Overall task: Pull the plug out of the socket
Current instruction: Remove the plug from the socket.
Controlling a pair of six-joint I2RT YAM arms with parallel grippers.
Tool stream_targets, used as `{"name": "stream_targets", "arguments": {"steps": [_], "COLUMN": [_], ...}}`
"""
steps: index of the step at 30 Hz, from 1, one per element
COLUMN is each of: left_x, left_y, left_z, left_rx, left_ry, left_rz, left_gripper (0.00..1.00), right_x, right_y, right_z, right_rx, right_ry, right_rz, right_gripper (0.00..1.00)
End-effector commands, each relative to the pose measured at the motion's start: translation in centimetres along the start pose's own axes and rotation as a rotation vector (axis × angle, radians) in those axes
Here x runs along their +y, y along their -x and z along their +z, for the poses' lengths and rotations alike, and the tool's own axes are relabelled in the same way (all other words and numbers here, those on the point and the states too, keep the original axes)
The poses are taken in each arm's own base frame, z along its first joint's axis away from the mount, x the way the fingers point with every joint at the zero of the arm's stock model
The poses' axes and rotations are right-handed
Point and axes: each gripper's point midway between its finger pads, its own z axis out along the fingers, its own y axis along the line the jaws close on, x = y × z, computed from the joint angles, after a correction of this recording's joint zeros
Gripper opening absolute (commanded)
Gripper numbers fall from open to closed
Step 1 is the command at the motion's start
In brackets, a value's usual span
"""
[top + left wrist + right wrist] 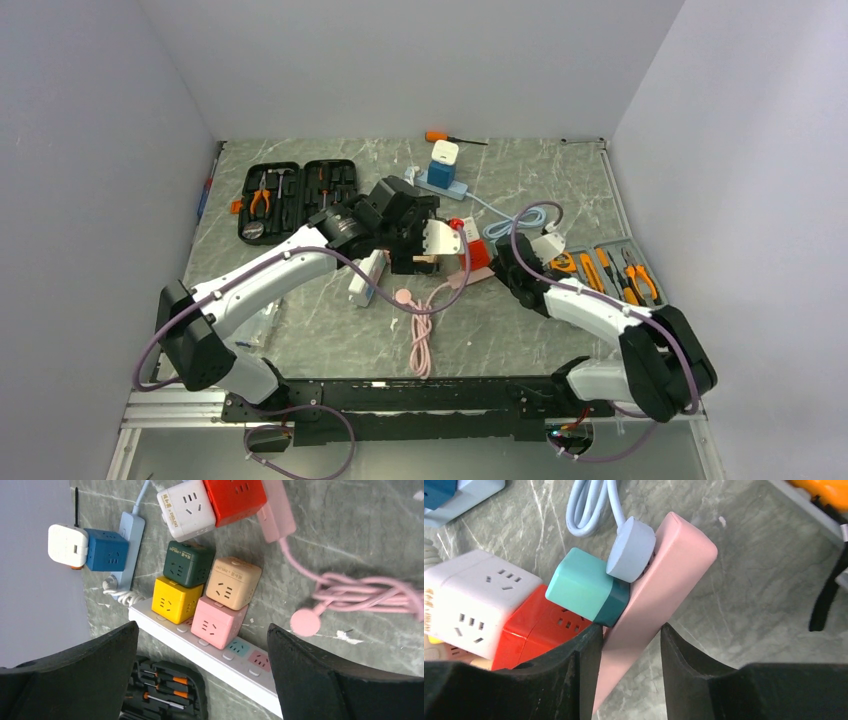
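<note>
A pink power strip point(659, 595) lies tilted between my right fingers. A round light-blue plug point(630, 550) and a teal cube adapter point(584, 587) sit in its sockets, next to a red cube point(539, 625) and a white cube point(474, 600). My right gripper point(631, 630) is shut on the strip's near end; in the top view it point(498, 262) sits beside the red cube point(478, 254). My left gripper point(202, 630) is open and empty above a white power strip point(220, 665) carrying yellow point(175, 597), pink point(217, 622), green and beige cubes.
A black tool case point(298, 198) lies at the back left and a grey tray of orange-handled tools point(610, 268) at the right. A blue cube on a light-blue strip point(443, 165) and an orange screwdriver point(445, 137) are at the back. A pink cable point(425, 335) trails forward.
</note>
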Motion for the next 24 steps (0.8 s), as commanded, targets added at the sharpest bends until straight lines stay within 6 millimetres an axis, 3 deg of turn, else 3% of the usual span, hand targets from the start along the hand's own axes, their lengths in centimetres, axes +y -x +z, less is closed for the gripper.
{"name": "stream_targets", "arguments": {"steps": [1,5,9,17,23,24], "left_x": [-0.7,-1.2,-2.5,-4.3,-6.2,-5.9], "left_y": [0.0,0.6,2.8,5.0,3.4,3.3], "left_z": [-0.3,-0.8,0.3,6.3,10.6,11.2], "left_rx": [-0.019,-0.080,-0.193,-0.224,-0.175,-0.172], "left_ry": [-0.043,-0.032,-0.016,-0.106,-0.219,-0.214], "left_rz": [0.190,0.504,0.685,0.732,0.705,0.686], "left_gripper": [0.99,0.99,0.99,0.99,0.99,0.99], "right_x": [-0.7,-0.6,1.5,3.4,1.0,0.5], "right_y": [1.0,0.7,1.1,1.7,0.5,0.2], "right_z": [-1.6,-2.7,-4.0,-5.4,-4.8,-4.7], "right_rx": [-0.012,0.003,-0.003,-0.003,0.044,0.057], "right_ry": [0.023,0.114,0.246,0.339,0.255,0.233], "right_rz": [-0.108,-0.146,-0.184,-0.276,-0.286,-0.287], "right_gripper": [0.00,0.00,0.00,0.00,0.00,0.08]}}
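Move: On the near side of the table, the right fingers still straddle the pink socket strip. The red plug on that strip lies some 6 cm left of the right hand and 2 cm farther out, the teal plug about 2 cm left and 3 cm out. From the open left hand the red plug is roughly 10 cm to the right, 3 cm ahead and 17 cm below. The white plug stands about 5 cm beyond the red one, and the peach plug about 10 cm to its left and 2 cm nearer. Swinging down to the right, the left hand comes in over the red plug, about 8 cm across and as much down, easing back a little and turning some 40 degrees, mostly clockwise, fingers wide open and touching nothing. The right hand draws back and rises about 3 cm each, twisting counter-clockwise; late on, its fingers come off the strip and snap shut on nothing. ##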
